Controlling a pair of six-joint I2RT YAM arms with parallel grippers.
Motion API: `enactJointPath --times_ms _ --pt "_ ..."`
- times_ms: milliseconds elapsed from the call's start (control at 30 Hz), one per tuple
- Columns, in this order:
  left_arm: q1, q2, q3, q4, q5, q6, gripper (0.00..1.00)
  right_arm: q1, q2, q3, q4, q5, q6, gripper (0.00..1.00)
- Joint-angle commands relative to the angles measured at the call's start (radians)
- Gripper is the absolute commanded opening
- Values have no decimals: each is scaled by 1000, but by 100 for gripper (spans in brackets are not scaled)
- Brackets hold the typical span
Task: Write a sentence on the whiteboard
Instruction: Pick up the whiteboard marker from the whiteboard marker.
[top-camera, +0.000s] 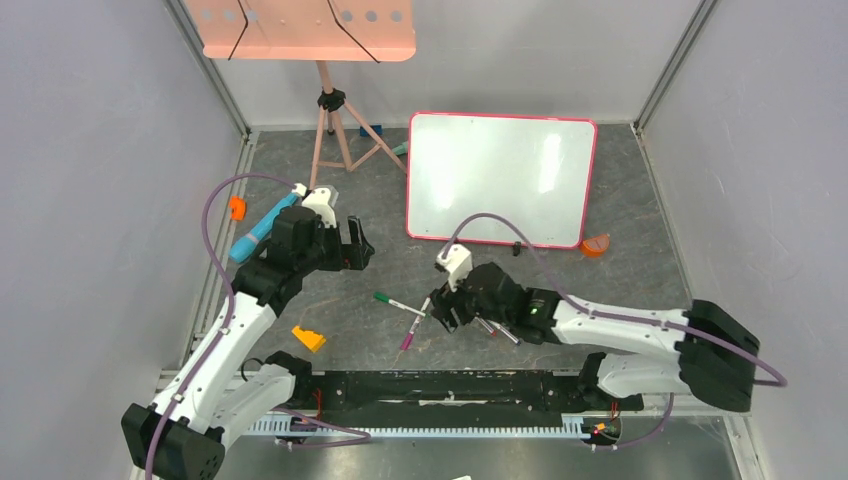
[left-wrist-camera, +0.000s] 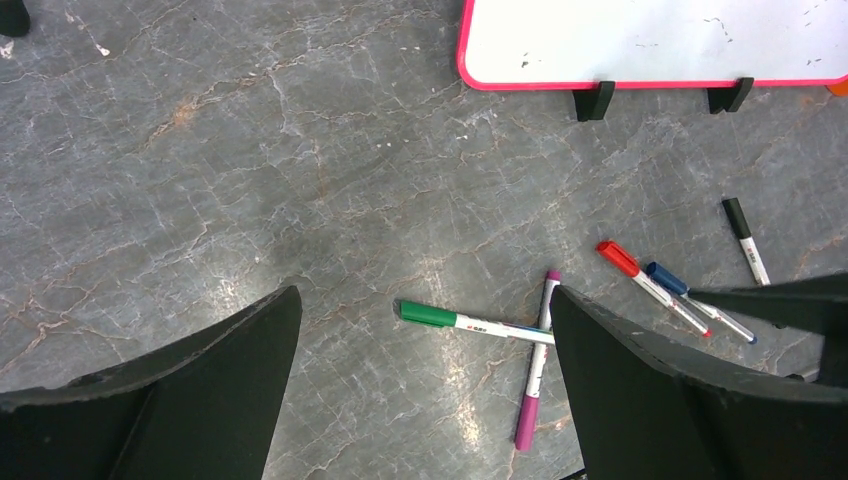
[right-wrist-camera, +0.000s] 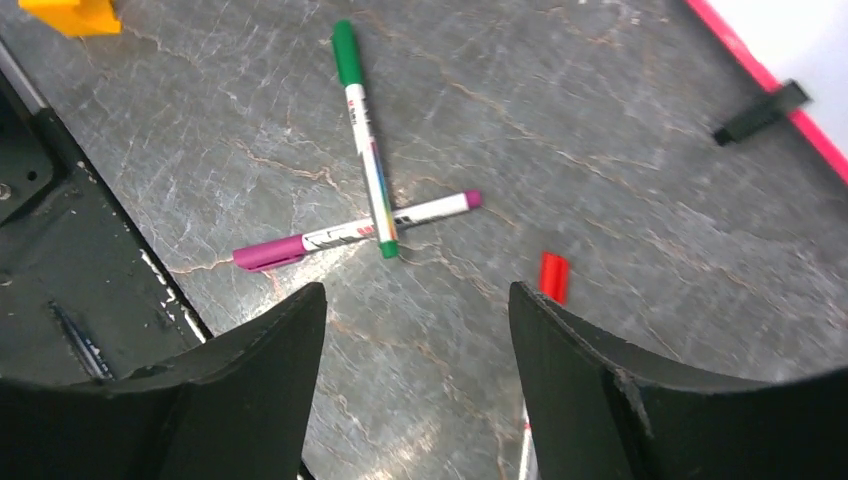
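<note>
The whiteboard (top-camera: 500, 180) stands at the back right, white with a pink-red frame; its lower edge (left-wrist-camera: 650, 40) rests on two black feet. No sentence shows on it. A green marker (top-camera: 398, 302) lies crossed over a purple marker (top-camera: 412, 330) on the grey table. My left gripper (top-camera: 358, 245) hovers open above them, with the green marker (left-wrist-camera: 470, 322) seen between its fingers. My right gripper (top-camera: 445, 310) is open just right of the crossed pair (right-wrist-camera: 362, 130), nothing between its fingers. A red marker (left-wrist-camera: 640, 275), a blue marker (left-wrist-camera: 690, 295) and a black marker (left-wrist-camera: 745, 240) lie beneath the right arm.
A salmon-pink perforated tray (top-camera: 305, 30) on a tripod stands at the back left. A blue-teal object (top-camera: 262, 228) and a small orange piece (top-camera: 237, 207) lie by the left wall. A yellow wedge (top-camera: 308, 338) sits near the front rail. An orange object (top-camera: 595, 245) lies at the board's right corner.
</note>
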Motion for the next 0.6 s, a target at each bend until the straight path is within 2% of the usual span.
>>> enactJointPath --times_ms 0,33,100,200,400,567 --pt "-4 -2 8 20 4 46 100 84 125 83 108 110 -70 67" --pt "-4 -1 8 20 1 46 100 98 150 98 113 120 -78 66" --pt "-5 3 11 19 2 45 100 110 202 128 123 128 -89 55" --pt "-4 6 15 20 6 46 100 111 287 215 65 145 -82 49" --pt "-4 9 13 21 9 47 100 112 399 285 66 58 -102 45" --pt "-5 4 13 23 8 46 100 112 460 301 60 48 -105 41"
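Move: Around 9 cm to the left of the right hand, 4 cm farther out and some 9 cm below it lies the green marker. The purple marker crosses under its tail end, about 6 cm left of that hand and level with it; the red marker lies roughly 5 cm to its right and 2 cm ahead. From the left hand the green marker is about 9 cm right, 4 cm back and 16 cm down. Sweeping left and sinking, the right hand travels about 8 cm leftward and nearly 4 cm down, towards the green marker, coming over its tail end where it crosses the purple one. Its fingertips dip some 10 degrees while the fingers narrow from about three-quarters open to under half, still empty. ##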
